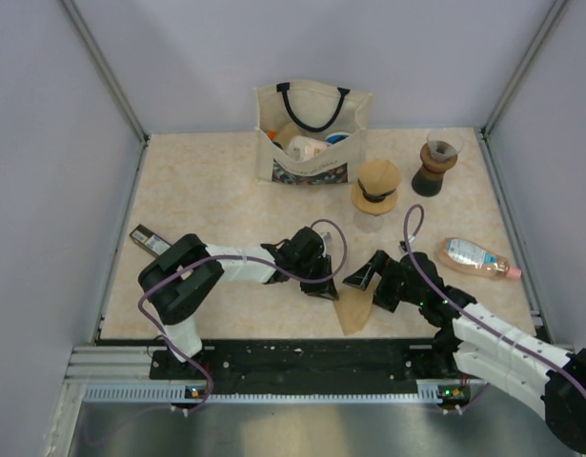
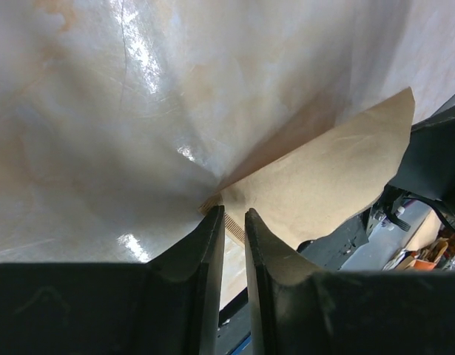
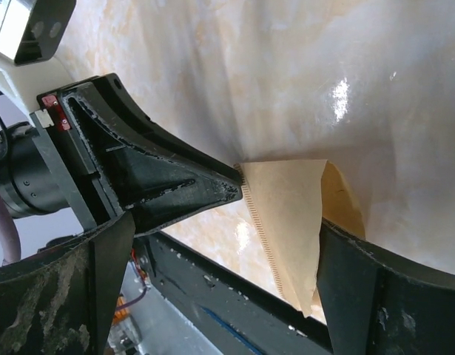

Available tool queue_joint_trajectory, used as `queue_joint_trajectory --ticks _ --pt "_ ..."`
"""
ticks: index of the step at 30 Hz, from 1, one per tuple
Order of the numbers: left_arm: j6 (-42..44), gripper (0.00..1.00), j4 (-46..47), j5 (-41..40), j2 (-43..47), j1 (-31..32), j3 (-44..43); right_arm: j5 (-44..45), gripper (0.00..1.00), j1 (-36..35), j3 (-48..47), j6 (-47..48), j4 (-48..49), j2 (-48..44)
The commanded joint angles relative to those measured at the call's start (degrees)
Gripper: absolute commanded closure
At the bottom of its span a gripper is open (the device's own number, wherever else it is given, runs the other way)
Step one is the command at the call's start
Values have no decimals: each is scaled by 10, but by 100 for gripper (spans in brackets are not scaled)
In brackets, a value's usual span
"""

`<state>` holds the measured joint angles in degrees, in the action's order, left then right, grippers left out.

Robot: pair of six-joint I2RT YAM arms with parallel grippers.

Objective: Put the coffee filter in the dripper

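Observation:
The coffee filter is a tan paper wedge at the table's front edge, between the two grippers. My left gripper has its jaws narrowed to a slit on the filter's crimped corner. The rest of the paper fans away from it. The right gripper stands wide open around the filter, whose far edge rests against one finger. The dripper, showing a tan ring and a dark band, stands apart at the back, right of centre.
A cloth tote bag holding several items stands at the back. The dark hourglass grinder is at the back right, and a pink-capped bottle lies at the right. A dark flat object lies at the left. A black rail borders the front edge.

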<state>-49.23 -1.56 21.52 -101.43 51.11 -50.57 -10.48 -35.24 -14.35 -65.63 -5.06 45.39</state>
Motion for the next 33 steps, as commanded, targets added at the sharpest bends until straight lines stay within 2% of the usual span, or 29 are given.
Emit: queue_joint_trajectory --ticks 1,5,8,16,18,20,22,25,28,29,31,33 --pt "-13 77 33 2 -6 4 16 -14 5 -7 7 8 30 3" --pt "-30 77 60 21 -6 4 23 -15 12 -8 2 27 21 21" --pt "-45 77 80 29 -7 4 30 -5 23 -7 -5 43 -1 37" --pt "-57 76 89 22 5 4 40 -6 78 -7 -15 75 -5 27" --pt "-57 75 86 18 22 2 43 -8 98 -7 -27 106 -14 22" --pt "-46 67 66 7 47 -2 45 -13 100 -7 -41 147 -18 18" --pt "-32 55 39 -11 90 -12 49 -22 100 -7 -56 205 -18 17" --pt "-13 29 -10 -47 184 -36 66 -20 100 -7 -94 299 -12 29" --pt "3 6 -75 -95 283 -67 74 -73 100 -7 -152 446 -6 68" --pt "10 2 -97 -108 310 -78 75 -100 100 -8 -175 506 -8 84" --pt "20 1 -133 -132 371 -97 77 -127 100 -17 -216 630 -26 112" --pt "29 1 -170 -168 420 -109 72 -165 99 -32 -247 794 -53 125"
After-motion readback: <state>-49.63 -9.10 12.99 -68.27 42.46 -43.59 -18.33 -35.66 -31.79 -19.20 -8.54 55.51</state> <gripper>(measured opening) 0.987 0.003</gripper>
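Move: The filter's middle is about 3 cm back, 2 cm left and 4 cm below the right gripper, whose wide-open fingers straddle it; from the left gripper, already holding its left corner, it lies roughly 5 cm right, 3 cm back and a touch higher. The filled dripper on its glass stands some 21 cm ahead of the right gripper and 3 cm right, the bottle about 9 cm ahead and 28 cm right. Keep the left gripper on the filter's corner while the right sinks about 2 cm, slightly back, and shuts to pinch the paper. Then open the left wide and pull it up and left, some 13 cm up. Lift the filter about 8 cm with the right, forward and left too, rolling the wrist roughly 50 degrees counter-clockwise, looking along the fingers. ##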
